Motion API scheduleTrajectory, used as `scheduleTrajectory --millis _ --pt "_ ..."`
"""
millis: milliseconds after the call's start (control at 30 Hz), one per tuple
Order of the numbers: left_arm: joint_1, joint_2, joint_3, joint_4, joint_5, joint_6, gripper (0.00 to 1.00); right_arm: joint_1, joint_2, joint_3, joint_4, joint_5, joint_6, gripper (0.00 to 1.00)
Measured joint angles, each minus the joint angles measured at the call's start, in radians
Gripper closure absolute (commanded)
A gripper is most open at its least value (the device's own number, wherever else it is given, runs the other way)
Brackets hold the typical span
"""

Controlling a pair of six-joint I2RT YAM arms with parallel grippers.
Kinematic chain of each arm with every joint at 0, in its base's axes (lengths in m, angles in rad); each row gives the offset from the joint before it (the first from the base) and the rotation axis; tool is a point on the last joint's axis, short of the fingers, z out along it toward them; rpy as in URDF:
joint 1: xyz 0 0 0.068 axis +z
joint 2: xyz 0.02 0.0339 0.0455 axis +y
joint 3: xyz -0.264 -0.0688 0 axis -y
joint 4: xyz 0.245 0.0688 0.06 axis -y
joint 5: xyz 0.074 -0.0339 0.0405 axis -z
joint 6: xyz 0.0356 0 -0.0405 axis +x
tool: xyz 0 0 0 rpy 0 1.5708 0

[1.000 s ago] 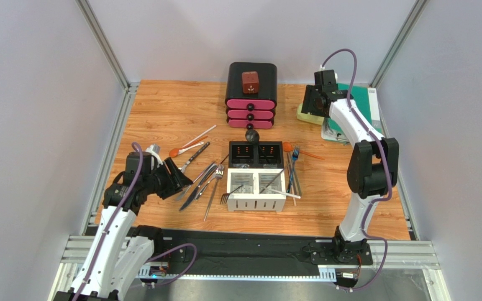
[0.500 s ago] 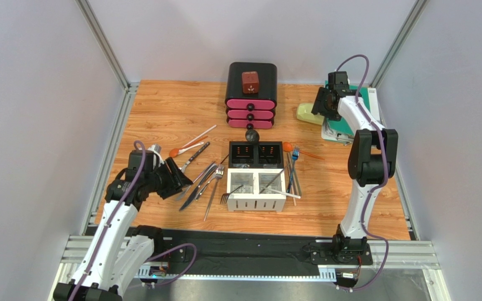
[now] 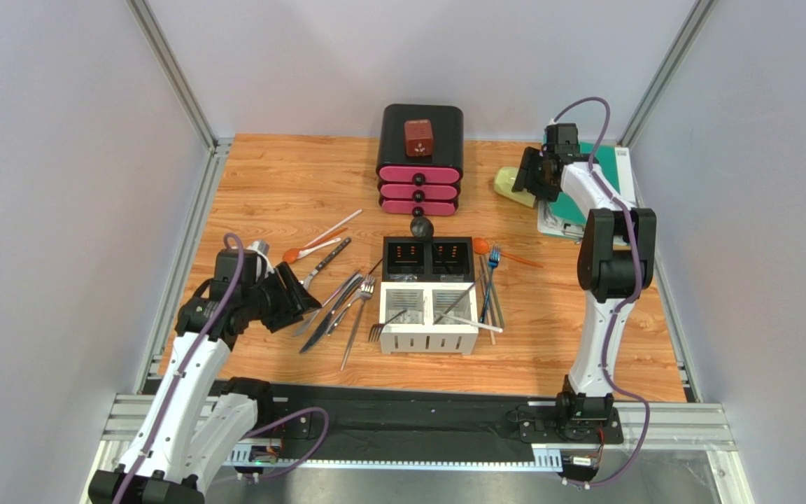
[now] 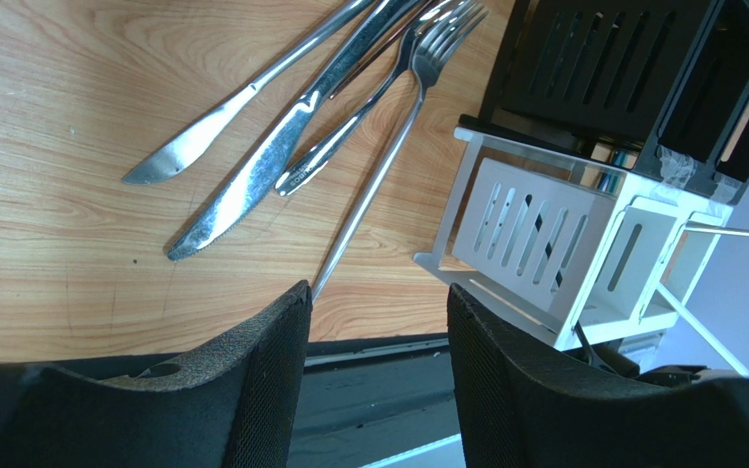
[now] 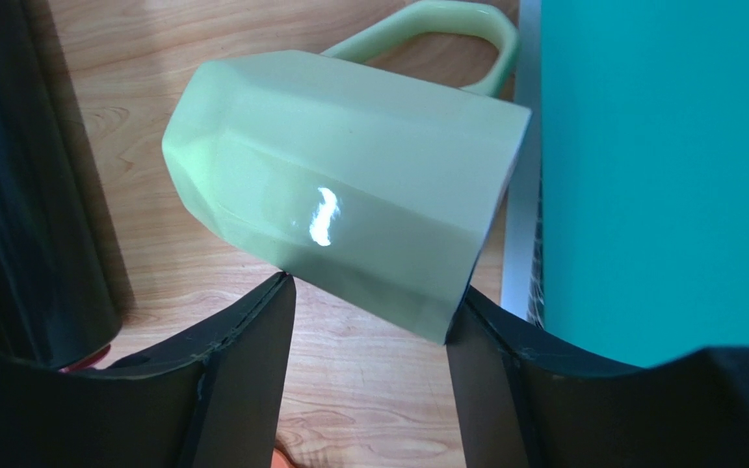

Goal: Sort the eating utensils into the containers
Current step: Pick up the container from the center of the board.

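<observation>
Silver knives [image 3: 325,315] and forks [image 3: 358,307] lie on the wood left of the containers [image 3: 430,296], a square caddy with two black and two white compartments. An orange spoon [image 3: 294,254] and thin white pieces [image 3: 334,226] lie further back left. A black spoon [image 3: 421,226] sits behind the caddy and another orange spoon [image 3: 481,247] to its right. My left gripper [image 3: 297,297] hovers open and empty by the silver knives [image 4: 251,161], with the white compartments [image 4: 554,234] to its right. My right gripper [image 5: 371,292] is open at the back right, far from the utensils, its fingertips [image 5: 276,292] beside a mug's near end.
A pale green mug [image 5: 349,214] lies on its side at the back right [image 3: 507,189], next to a teal board [image 5: 662,166]. A black-and-pink drawer box [image 3: 420,158] stands at the back centre. Metal frame posts and grey walls close in both sides.
The right wrist has turned and lowered to the mug, whose near end now shows between its fingertips. The left arm has stayed put.
</observation>
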Motion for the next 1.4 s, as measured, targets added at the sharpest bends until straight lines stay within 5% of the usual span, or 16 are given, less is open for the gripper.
scheduleTrajectory --millis 333,433,467,600,933,1400 --pt "0.000 0.000 0.013 -0.024 -0.006 0.014 0.41 -0.031 0.051 -0.011 0.125 -0.145 -0.025 0.41" --pt "0.000 0.000 0.013 -0.034 -0.006 0.016 0.41 -0.034 0.081 0.011 0.136 -0.179 -0.029 0.55" --pt "0.000 0.000 0.013 -0.035 -0.006 0.016 0.41 -0.035 0.092 0.021 0.138 -0.194 -0.027 0.70" --pt "0.000 0.009 0.013 -0.040 -0.006 0.016 0.41 -0.039 0.101 0.041 0.173 -0.253 -0.033 1.00" --pt "0.000 0.020 0.014 -0.027 -0.005 0.013 0.41 -0.034 0.081 0.041 0.220 -0.283 -0.040 1.00" --pt "0.000 0.002 0.014 0.021 0.010 0.003 0.41 0.034 0.083 0.365 -0.378 -0.141 -0.045 1.00"
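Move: The mug I'm after lies on its side just ahead of my right hand, its middle about 4 cm forward, 3 cm left and 3 cm below, with its mouth end by my open fingers. The green binder's middle is level with that hand, some 13 cm to its right and 5 cm down; the black drawer unit stands roughly 24 cm left and 3 cm ahead. From my left hand the mug is about 36 cm forward, 45 cm right and 10 cm down. I ease my right hand forward about 5 cm and some 2 cm left, first sinking slightly, and shut the fingers on the mug's rim as the wrist rolls and swings about 15 degrees counter-clockwise. Keeping that pinch, I draw back some 6 cm and rise over 4 cm, tipping the fingers down again. ##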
